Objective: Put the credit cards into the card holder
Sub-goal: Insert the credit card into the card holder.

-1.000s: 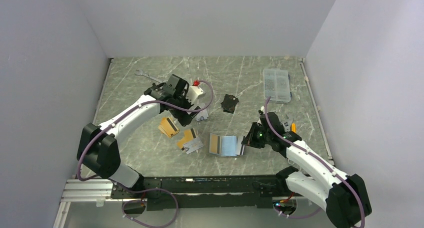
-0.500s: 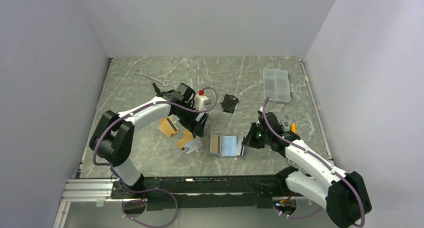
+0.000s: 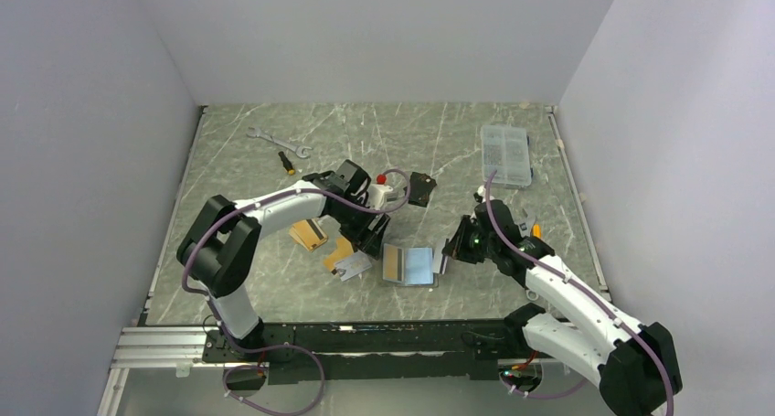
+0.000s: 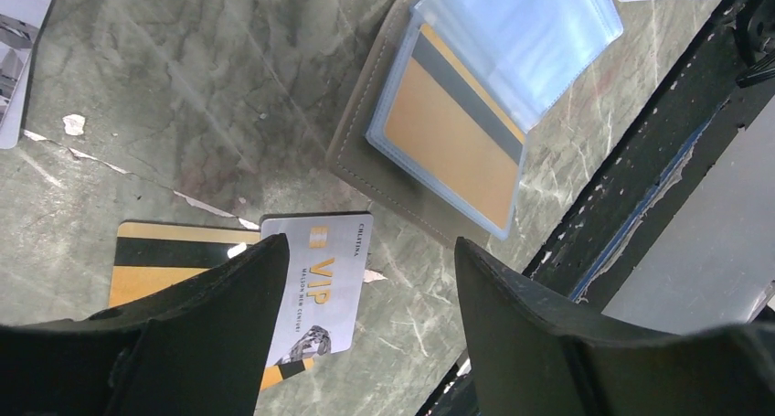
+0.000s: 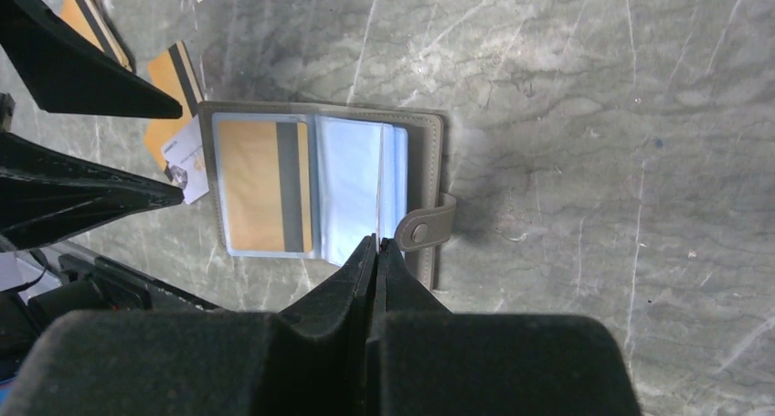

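Observation:
The grey-taupe card holder (image 3: 416,282) lies open near the front edge, with pale blue sleeves. One gold-orange card (image 5: 260,186) sits in its left sleeve. My right gripper (image 5: 376,242) is shut on the edge of a silver-white card next to the snap tab (image 5: 427,229); it also shows in the top view (image 3: 450,251). My left gripper (image 4: 370,247) is open and empty, just above the table left of the holder (image 4: 366,142). Below it lie a silver VIP card (image 4: 324,288) and a gold card (image 4: 174,256). More gold cards (image 3: 309,233) lie further left.
A black folded pouch (image 3: 419,188) is behind the left gripper. A clear compartment box (image 3: 505,154) stands at the back right. A wrench (image 3: 279,142) and a small screwdriver (image 3: 287,163) lie at the back left.
My left gripper has moved right and toward the front, from over the loose cards to the holder's left edge. My right gripper has stayed shut on the card, shifting only slightly.

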Available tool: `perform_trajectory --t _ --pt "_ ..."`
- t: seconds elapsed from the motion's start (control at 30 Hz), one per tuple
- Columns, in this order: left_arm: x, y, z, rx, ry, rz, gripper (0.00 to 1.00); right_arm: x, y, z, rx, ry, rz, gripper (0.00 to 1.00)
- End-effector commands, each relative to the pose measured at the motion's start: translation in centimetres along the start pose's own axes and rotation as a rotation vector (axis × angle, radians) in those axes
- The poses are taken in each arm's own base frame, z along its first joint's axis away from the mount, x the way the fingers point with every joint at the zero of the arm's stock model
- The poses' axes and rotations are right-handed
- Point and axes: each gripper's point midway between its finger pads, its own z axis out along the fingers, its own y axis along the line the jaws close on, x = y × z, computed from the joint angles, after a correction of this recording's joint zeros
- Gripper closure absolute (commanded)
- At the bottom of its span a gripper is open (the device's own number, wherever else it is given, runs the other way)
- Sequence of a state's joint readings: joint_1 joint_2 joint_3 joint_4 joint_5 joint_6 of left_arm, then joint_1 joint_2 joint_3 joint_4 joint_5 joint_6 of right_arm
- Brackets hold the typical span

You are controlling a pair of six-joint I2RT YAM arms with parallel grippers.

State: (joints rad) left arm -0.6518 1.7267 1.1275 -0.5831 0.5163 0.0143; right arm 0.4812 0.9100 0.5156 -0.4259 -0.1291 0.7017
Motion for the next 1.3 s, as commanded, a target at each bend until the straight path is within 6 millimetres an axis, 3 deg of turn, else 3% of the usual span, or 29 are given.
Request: perform_trajectory --t 0.0,0.43,1.27 --pt "-1.5 -0.2 -0.1 0.005 -0.041 0.019 0.3 -1.6 1.0 -0.5 -0.017 -0.048 -0.023 1.0" --pt "-1.6 -0.4 -0.1 -0.015 -0.04 0.059 0.46 -0.6 0.2 0.4 -0.011 -0.031 -0.026 1.0" --pt "-1.7 -0.9 -0.1 -0.02 -0.032 0.092 0.57 0.9 0.2 1.4 -0.06 0.006 0.008 1.0"
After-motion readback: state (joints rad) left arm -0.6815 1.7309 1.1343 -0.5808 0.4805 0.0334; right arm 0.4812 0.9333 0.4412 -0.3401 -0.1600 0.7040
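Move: The blue sleeve on the open card holder's right half lies about 6 cm left of the right gripper, some 2 cm ahead and 6 cm below. The gold card in the left half is about 12 cm left and 2 cm ahead. From the left gripper, the same sleeve is some 12 cm right, 1 cm back and 4 cm below. The gold card is 5 cm right, level with it, and the loose silver card 4 cm left and 1 cm back. Keep the silver card pinched in the shut right gripper; after a brief hover, lower it about 2 cm towards the right-hand edge of the blue sleeve, hardly tilting the wrist. Hold the left gripper in place over the table by the holder's left edge, and bring its empty fingers from about three-quarters to just under half open. ##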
